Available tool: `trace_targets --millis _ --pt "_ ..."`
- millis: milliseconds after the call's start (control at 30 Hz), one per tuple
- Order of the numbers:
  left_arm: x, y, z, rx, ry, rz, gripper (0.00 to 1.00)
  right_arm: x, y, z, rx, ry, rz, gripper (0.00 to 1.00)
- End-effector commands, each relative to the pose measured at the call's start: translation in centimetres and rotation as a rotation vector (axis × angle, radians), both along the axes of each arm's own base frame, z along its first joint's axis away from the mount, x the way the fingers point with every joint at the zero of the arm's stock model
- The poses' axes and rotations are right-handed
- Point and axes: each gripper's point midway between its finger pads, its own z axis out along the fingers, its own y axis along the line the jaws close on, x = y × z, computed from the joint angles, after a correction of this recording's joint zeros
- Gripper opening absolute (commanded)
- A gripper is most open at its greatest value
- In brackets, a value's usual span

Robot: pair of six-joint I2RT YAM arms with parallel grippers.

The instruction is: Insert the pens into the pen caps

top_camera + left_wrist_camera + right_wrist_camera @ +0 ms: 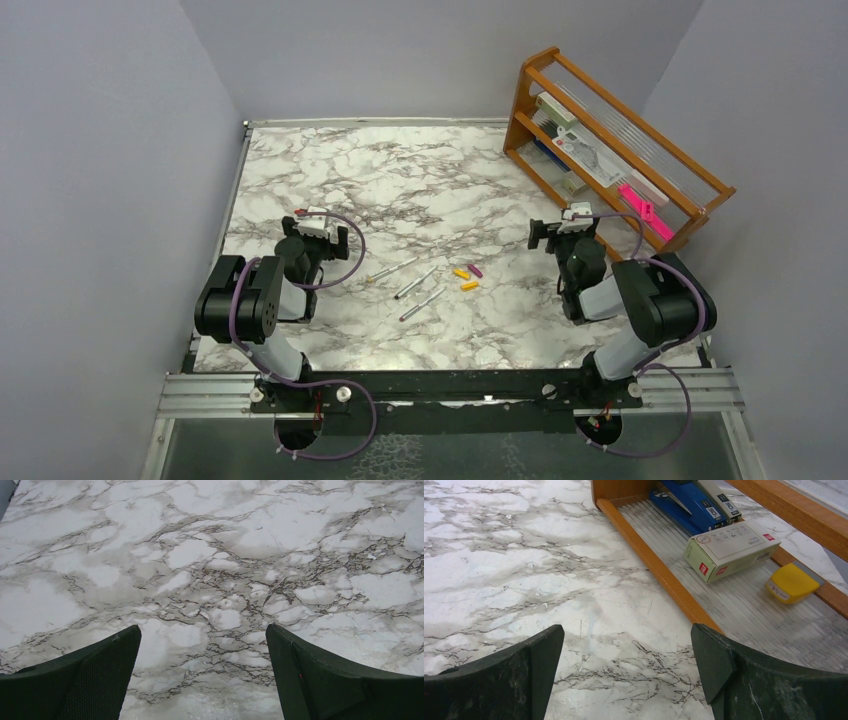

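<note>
Three thin silver pens (392,269) (415,283) (423,304) lie slanted, side by side, on the marble table in the top view, midway between the arms. Just right of them lie three stubby pen caps: one yellow (461,272), one magenta (475,270) and one orange-yellow (469,286). My left gripper (315,235) (202,630) hovers left of the pens, open, with only bare marble between its fingers. My right gripper (567,232) (627,630) is right of the caps, open and holding nothing. Neither wrist view shows pens or caps.
A wooden rack (620,150) stands tilted at the back right, its lower rail (659,570) just beyond my right gripper. It holds a blue stapler (689,502), a small box (729,547), a yellow object (791,582) and a flat pink object (640,207). Grey walls enclose the table.
</note>
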Motion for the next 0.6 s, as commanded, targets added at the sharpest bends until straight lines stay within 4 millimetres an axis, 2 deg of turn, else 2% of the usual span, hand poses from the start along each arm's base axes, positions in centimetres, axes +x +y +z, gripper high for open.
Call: trace_targets --millis 0,100,133,233,333,400,467,567 --pt "0.4 -0.5 0.9 -0.01 -0.036 -0.023 0.99 0.0 0.7 2.2 -0.018 -0.033 0.051 1.0" --pt "0.4 -0.5 0.9 -0.011 -0.035 -0.023 0.99 0.1 0.9 4.4 0.002 -0.008 0.057 1.0" --pt "0.4 -0.5 0.9 -0.01 -0.035 -0.023 0.99 -0.1 1.2 5.7 0.035 -0.019 0.068 1.0" --pt "0.4 -0.5 0.9 -0.011 -0.035 -0.023 0.99 -1.4 3.4 9.5 0.105 -0.066 0.192 1.0" --pt "0.4 -0.6 0.9 -0.011 -0.035 -0.025 0.99 -2.9 5.5 11.2 0.21 -0.022 0.297 1.0" --pt "0.4 -0.6 0.9 -0.01 -0.036 -0.025 0.99 -3.7 6.2 11.2 0.256 0.069 0.325 1.0" --pt "0.4 -0.5 0.9 -0.011 -0.035 -0.023 0.99 -4.4 6.4 10.1 0.273 0.172 0.326 1.0" --pt "0.4 -0.5 0.9 -0.01 -0.036 -0.023 0.99 -5.1 5.2 7.6 0.312 0.251 0.235 1.0"
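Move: The caps lie on the table about 8 cm below the right gripper: the purple cap some 18 cm to its left and 9 cm back, one yellow cap about 21 cm left and 9 cm back, the other yellow cap some 19 cm left and 12 cm back. The nearest pen is roughly 29 cm left and 16 cm back. From the left gripper the purple cap is about 33 cm to the right and 9 cm back. Heading for open air above the table, the empty right hand lifts steeply by about 15 cm, then also swings some 5 cm left, to the side where the caps lie, while easing slightly back. Its wrist turns about 15 degrees counter-clockwise and rolls about as much, left side up; fingers stay wide open, touching nothing. ##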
